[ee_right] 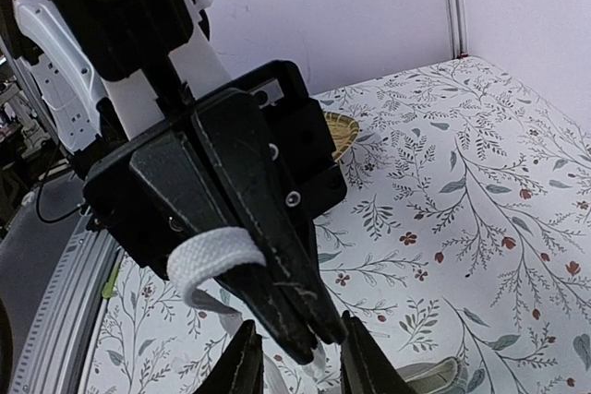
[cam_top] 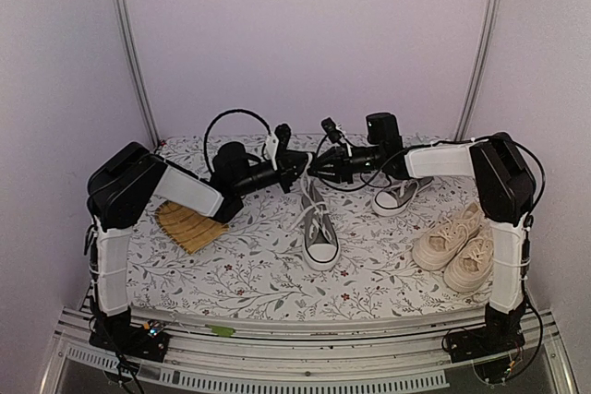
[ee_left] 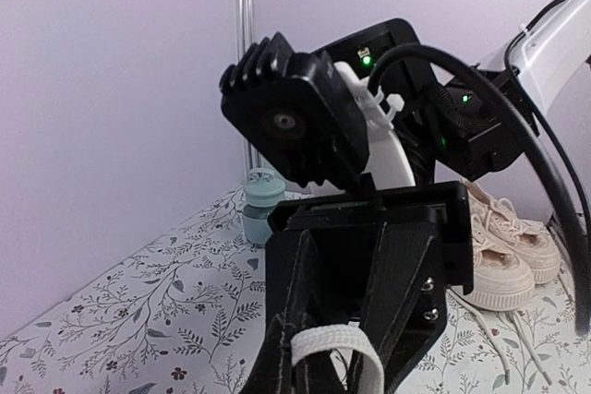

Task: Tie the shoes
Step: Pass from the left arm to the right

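One grey shoe (cam_top: 319,230) lies mid-table with its white laces drawn up. The other grey shoe (cam_top: 397,195) lies behind my right arm. The cream pair (cam_top: 457,243) sits at the right and also shows as the cream shoes (ee_left: 499,248). My two grippers meet tip to tip above the middle shoe. My left gripper (cam_top: 303,165) (ee_left: 319,385) (ee_right: 263,256) is shut on a loop of white lace (ee_right: 208,260) (ee_left: 337,348). My right gripper (cam_top: 316,169) (ee_right: 303,362) is open. Its fingers (ee_right: 245,362) straddle the left gripper's tips and the lace end.
A yellow woven mat (cam_top: 189,224) (ee_right: 338,132) lies under my left arm. A pale teal bottle (ee_left: 261,206) stands near the back wall. Black cables arch over both wrists. The floral cloth (cam_top: 259,274) covers the table to the front rail.
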`<state>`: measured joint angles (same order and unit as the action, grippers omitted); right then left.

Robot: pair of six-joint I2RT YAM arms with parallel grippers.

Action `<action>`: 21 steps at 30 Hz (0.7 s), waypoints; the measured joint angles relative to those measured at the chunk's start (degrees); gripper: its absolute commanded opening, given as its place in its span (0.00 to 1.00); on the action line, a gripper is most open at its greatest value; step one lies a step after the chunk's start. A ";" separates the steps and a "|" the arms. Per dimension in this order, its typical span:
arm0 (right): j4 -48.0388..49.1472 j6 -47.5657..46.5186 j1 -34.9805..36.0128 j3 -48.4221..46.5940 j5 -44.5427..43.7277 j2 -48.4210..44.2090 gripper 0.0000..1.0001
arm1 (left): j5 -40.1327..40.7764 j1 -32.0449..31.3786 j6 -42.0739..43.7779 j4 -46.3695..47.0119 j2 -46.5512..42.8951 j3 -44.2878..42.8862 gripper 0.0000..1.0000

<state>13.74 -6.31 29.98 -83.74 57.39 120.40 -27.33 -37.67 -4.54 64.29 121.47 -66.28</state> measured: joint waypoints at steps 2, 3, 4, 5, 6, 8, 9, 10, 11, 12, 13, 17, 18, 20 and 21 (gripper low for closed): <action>0.44 0.63 0.02 0.00 0.61 0.00 0.25 | -0.24 -0.04 -0.22 0.11 0.35 -0.11 0.00; 0.55 0.81 0.02 0.00 0.85 0.00 0.25 | -0.28 -0.07 -0.31 0.15 0.46 -0.11 0.00; 0.70 0.98 0.04 -0.04 1.25 0.00 0.23 | -0.35 -0.09 -0.48 0.17 0.50 -0.11 0.00; 0.83 1.09 0.13 -0.11 1.51 0.00 0.22 | -0.37 -0.11 -0.63 0.20 0.50 -0.11 0.00; 0.90 1.16 0.13 -0.15 1.64 0.00 0.20 | -0.50 -0.13 -0.90 0.37 0.50 -0.11 0.00; 0.96 1.33 0.13 -0.28 1.95 0.07 0.15 | -0.61 -0.13 -1.22 0.94 0.50 -0.11 0.00; 0.96 1.42 0.13 -0.31 2.12 0.11 0.14 | -0.74 -0.15 -1.40 1.14 0.50 -0.11 0.00; 0.94 1.49 0.13 -0.31 2.23 0.13 0.14 | -0.76 -0.13 -1.55 1.38 0.50 -0.11 0.00; 0.92 1.55 0.13 -0.31 2.34 0.20 0.12 | -0.81 -0.15 -1.70 1.60 0.50 -0.11 0.00; 0.94 1.62 0.13 -0.31 2.36 0.22 0.11 | -0.94 -0.15 -1.79 1.92 0.50 -0.11 0.00; 0.90 1.64 0.15 -0.31 2.38 0.28 0.10 | -1.14 -0.15 -1.97 2.29 0.50 -0.11 0.00; 0.85 1.73 0.24 -0.31 2.64 0.52 0.01 | -1.79 -0.20 -2.49 2.82 0.50 -0.11 0.00; 0.83 1.73 0.28 -0.31 2.80 0.55 0.01 | -1.88 -0.20 -2.60 2.84 0.50 -0.11 0.00; 0.55 1.73 0.28 -0.31 2.91 0.55 0.01 | -1.97 -0.20 -2.64 2.95 0.50 -0.11 0.00; 0.44 1.64 0.31 -0.31 2.89 0.55 0.00 | -1.99 -0.20 -2.64 2.97 0.52 -0.11 0.00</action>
<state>14.17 -4.67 30.28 -84.05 60.27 120.95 -29.32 -37.87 -7.18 67.26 121.99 -66.39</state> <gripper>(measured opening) 0.013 0.005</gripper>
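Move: The lace end pokes out of my shut left fingertips, about 1 cm to the right of that hand and 1 cm below it. My part-open right fingers already stand around it, with the lace end about 1 cm to their left and 1 cm up. From my right hand, the grey shoe's middle lies about 10 cm back, 2 cm right and 14 cm below; the second grey shoe is about 26 cm right, 1 cm ahead and 14 cm below. I close my right fingers from about a third open to shut, right at my left fingertips, and pinch the lace end there. Meanwhile both hands ease back about 1 cm together, my left rising slightly with its fingers still shut on the lace. ##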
